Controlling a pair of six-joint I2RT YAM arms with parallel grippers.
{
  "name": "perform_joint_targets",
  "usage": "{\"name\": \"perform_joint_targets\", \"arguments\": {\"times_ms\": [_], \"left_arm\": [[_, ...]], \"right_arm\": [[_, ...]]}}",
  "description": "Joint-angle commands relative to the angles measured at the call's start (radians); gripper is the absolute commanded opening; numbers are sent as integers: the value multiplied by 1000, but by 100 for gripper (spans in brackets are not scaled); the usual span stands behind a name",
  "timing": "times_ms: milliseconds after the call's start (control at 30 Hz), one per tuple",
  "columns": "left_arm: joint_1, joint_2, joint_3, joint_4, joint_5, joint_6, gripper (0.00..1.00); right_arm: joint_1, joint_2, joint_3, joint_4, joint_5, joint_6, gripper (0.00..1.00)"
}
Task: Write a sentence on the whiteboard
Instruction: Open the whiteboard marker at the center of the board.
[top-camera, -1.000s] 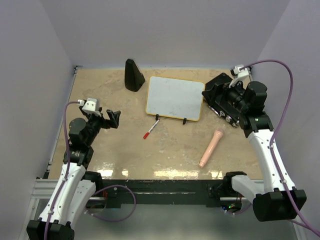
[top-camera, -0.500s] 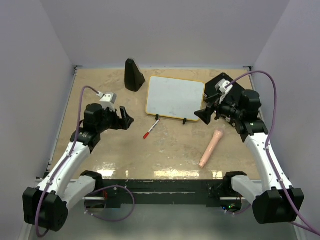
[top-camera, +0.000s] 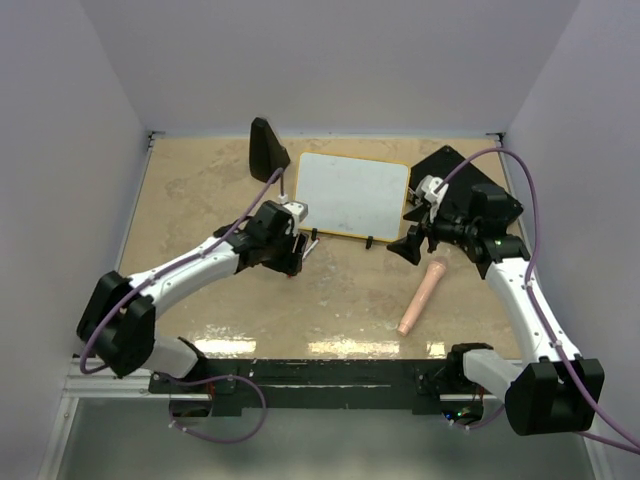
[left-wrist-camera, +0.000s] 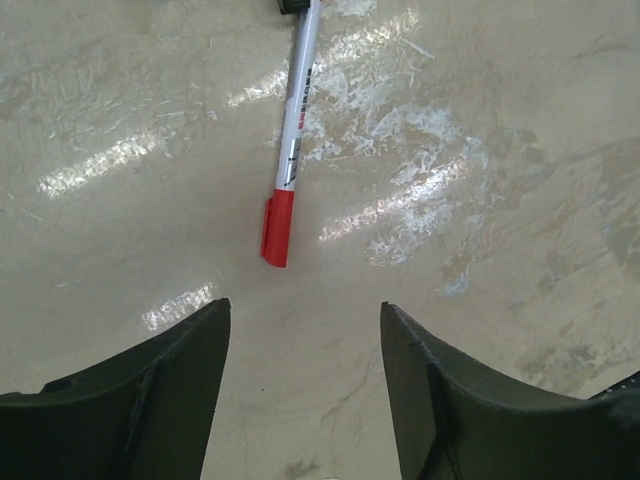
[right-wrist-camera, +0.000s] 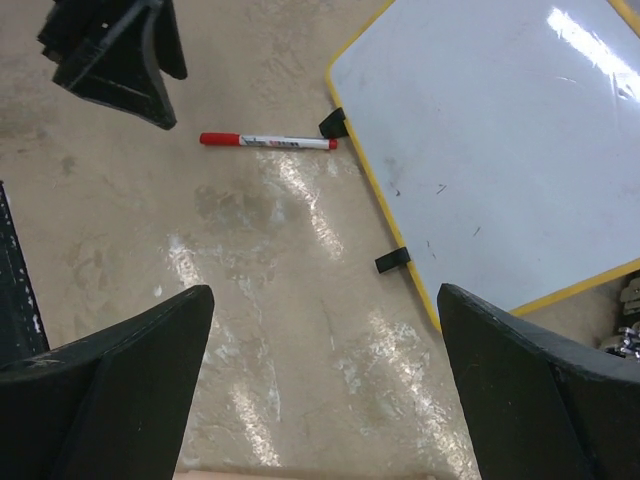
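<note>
The whiteboard (top-camera: 352, 195) lies flat at the back middle, white with a yellow rim and two black feet on its near edge. It also fills the upper right of the right wrist view (right-wrist-camera: 500, 140). No sentence shows on it, only a few tiny specks. A white marker with a red cap (left-wrist-camera: 288, 150) lies on the table just off the board's near left foot (right-wrist-camera: 268, 142). My left gripper (top-camera: 300, 252) hovers open just short of the cap (left-wrist-camera: 305, 318), nothing between its fingers. My right gripper (top-camera: 408, 244) hangs open by the board's near right corner (right-wrist-camera: 325, 300).
A pink cylinder (top-camera: 422, 295) lies at the right front, close under my right arm. A black cone (top-camera: 267, 150) stands at the board's far left corner. A black box (top-camera: 448, 165) sits behind the right gripper. Walls close in the table on three sides.
My left arm has swung from the left side across to the marker, and its jaws have narrowed slightly. My right gripper has come forward and left, off the black box to the board's near right corner.
</note>
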Motion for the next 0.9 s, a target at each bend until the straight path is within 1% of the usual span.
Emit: {"name": "perform_joint_targets", "arguments": {"times_ms": [0, 167, 267, 367, 500, 633, 733, 867], "left_arm": [[-64, 140, 160, -88, -115, 46, 63], [-70, 286, 266, -119, -105, 85, 53], [-69, 356, 324, -141, -83, 125, 50], [-69, 428, 382, -168, -74, 156, 44], [-69, 523, 432, -182, -76, 175, 40], [-69, 573, 472, -190, -88, 185, 37], [-67, 602, 502, -205, -94, 198, 37], [-67, 629, 525, -219, -83, 211, 31]], "right_arm": [[-2, -8, 34, -56, -103, -106, 99], [-2, -27, 11, -53, -129, -136, 95], [-2, -33, 4, -52, -135, -144, 95], [-2, -33, 5, -52, -138, -144, 95], [-2, -36, 4, -53, -145, -145, 95], [-2, -34, 2, -55, -155, -145, 96], [-2, -34, 1, -56, -158, -148, 96], [-2, -30, 2, -59, -158, -153, 96]]}}
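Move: The whiteboard marker's middle is about 7 cm ahead of the left hand, 5 cm to its right and 9 cm down. The black clip on the whiteboard's near-left corner is some 7 cm beyond the marker and 3 cm right of it; the whiteboard's middle is about 19 cm beyond the marker and 14 cm right. From the right hand the marker is roughly 24 cm left, 4 cm ahead and 20 cm down. Left hand sinks about 8 cm, reaching forward-right to the marker near its cap, tilting some 20 degrees, fingers half closing. ##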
